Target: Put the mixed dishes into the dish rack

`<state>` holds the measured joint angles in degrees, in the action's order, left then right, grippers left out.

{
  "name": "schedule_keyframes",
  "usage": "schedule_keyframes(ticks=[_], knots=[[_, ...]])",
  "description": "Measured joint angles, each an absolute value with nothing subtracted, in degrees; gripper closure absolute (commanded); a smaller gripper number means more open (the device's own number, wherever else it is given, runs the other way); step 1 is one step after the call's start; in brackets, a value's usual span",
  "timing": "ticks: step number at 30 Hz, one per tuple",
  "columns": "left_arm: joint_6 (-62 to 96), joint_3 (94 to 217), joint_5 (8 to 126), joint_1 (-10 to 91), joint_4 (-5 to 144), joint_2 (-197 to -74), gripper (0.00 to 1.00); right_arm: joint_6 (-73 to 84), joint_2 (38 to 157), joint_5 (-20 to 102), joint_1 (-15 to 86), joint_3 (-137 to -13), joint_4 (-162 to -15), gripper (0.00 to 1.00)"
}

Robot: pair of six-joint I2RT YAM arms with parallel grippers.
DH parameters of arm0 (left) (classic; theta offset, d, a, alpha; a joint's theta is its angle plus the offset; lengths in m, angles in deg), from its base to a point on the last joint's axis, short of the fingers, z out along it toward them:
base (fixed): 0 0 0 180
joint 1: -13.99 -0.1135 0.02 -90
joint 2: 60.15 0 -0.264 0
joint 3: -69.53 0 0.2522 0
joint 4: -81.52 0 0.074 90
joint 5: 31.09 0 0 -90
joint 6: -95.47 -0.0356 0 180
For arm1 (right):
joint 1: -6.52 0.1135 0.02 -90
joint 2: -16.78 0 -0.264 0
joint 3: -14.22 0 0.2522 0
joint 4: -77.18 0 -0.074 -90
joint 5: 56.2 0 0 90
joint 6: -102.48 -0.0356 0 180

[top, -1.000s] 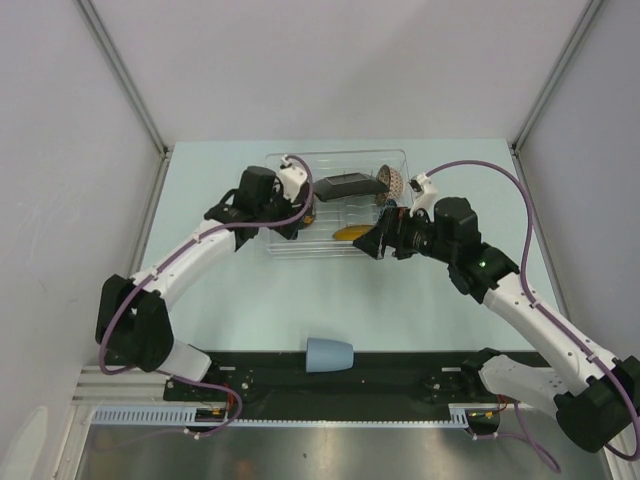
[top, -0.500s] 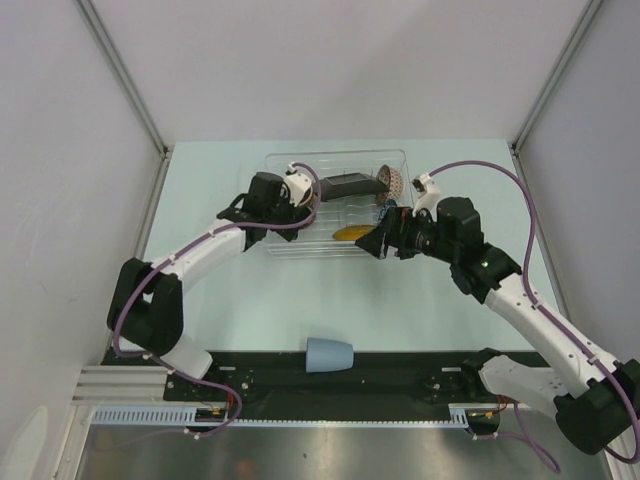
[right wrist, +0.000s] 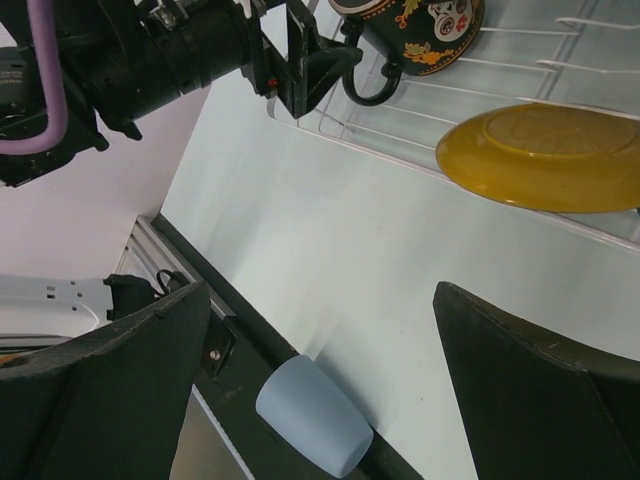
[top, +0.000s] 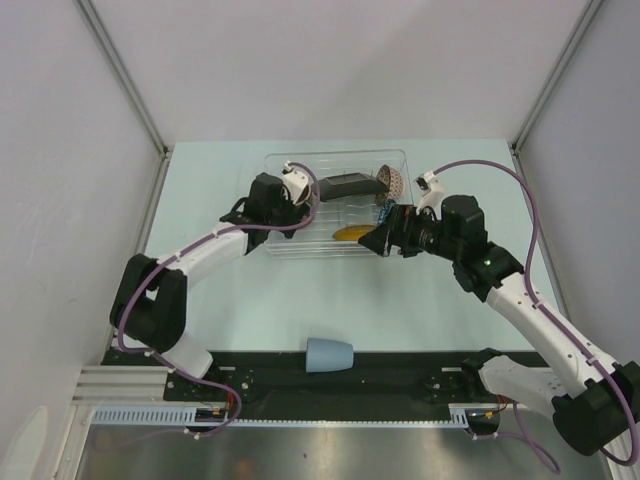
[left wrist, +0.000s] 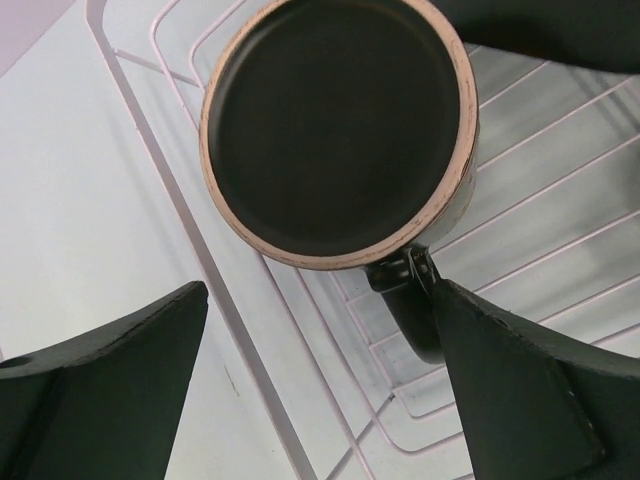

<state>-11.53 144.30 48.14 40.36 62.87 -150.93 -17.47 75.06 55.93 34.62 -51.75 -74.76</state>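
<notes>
The clear dish rack (top: 322,254) stands at mid-table. In it are the black square plate (top: 348,185), the cream-pink bowl (top: 394,180) and the yellow saucer (top: 350,233). The dark floral mug (left wrist: 340,130) rests on the rack's wires (left wrist: 560,200) with its base toward the left wrist camera. My left gripper (left wrist: 320,400) is open just short of the mug, its handle (left wrist: 415,310) next to the right finger (left wrist: 520,390). My right gripper (top: 380,240) hangs open at the rack's front right corner, holding nothing. The light-blue cup (top: 329,354) lies on its side at the near edge.
In the right wrist view the cup (right wrist: 313,415) lies against the black base rail (right wrist: 230,310), with the saucer (right wrist: 545,155) and the mug (right wrist: 420,25) in the rack above it. White walls close in the table on three sides.
My left arm has swung its elbow inward and its gripper has shifted slightly right over the rack. The right gripper has stayed almost where it was. Both stay open.
</notes>
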Motion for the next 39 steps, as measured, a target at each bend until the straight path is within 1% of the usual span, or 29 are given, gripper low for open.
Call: schedule_keyframes(ticks=[5, 12, 17, 20, 23, 27, 31, 35, 39], knots=[[-13.12, 141.64, 47.07, 39.24, 64.49, -151.30, 0.00, -17.47, 75.06, 56.39, 34.09, -51.75, -74.76, 0.00], [-14.28, 141.09, 46.20, 36.20, 65.32, -152.26, 0.00, -17.25, 75.06, 56.74, 34.07, -51.75, -74.38, 0.00], [-14.08, 141.09, 46.40, 35.35, 65.06, -151.78, 0.00, -14.52, 75.06, 54.03, 37.68, -51.75, -71.89, 0.00], [-13.47, 141.11, 47.75, 35.35, 62.63, -149.73, 0.00, -12.12, 75.76, 49.31, 44.43, -52.58, -68.59, 0.00], [-11.87, 141.97, 49.21, 35.35, 58.13, -145.40, 0.00, -9.21, 79.74, 40.30, 56.52, -56.62, -63.22, 0.00], [-8.84, 145.81, 52.36, 35.37, 52.21, -138.47, 0.00, -6.61, 90.27, 26.47, 72.80, -66.02, -55.30, 0.00], [-6.08, 149.53, 55.09, 35.37, 46.09, -129.31, 0.00, -6.59, 102.91, 14.86, 85.32, -75.83, -45.82, 0.00], [-4.90, 149.94, 56.52, 34.78, 41.08, -119.22, 0.00, -7.90, 115.39, 6.53, 92.25, -86.11, -35.72, 0.00], [-4.40, 148.98, 57.17, 32.09, 37.08, -111.37, 0.00, -9.49, 127.89, -0.72, 96.03, -96.42, -26.28, 0.00]])
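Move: The blue cup lies on its side at the near table edge, about 21 cm back from the right hand, 9 cm to its left and 21 cm below. The yellow plate stands in the rack roughly 6 cm ahead of that hand, 2 cm left, 20 cm below. From the left hand, the dark mug is about 5 cm ahead, 4 cm right and 6 cm below; the black plate stands 13 cm right of the mug and 3 cm farther out. Right swings back-left and down towards the cup, fingers tipping down; left sidles 5 cm left, then lifts 20 cm. ##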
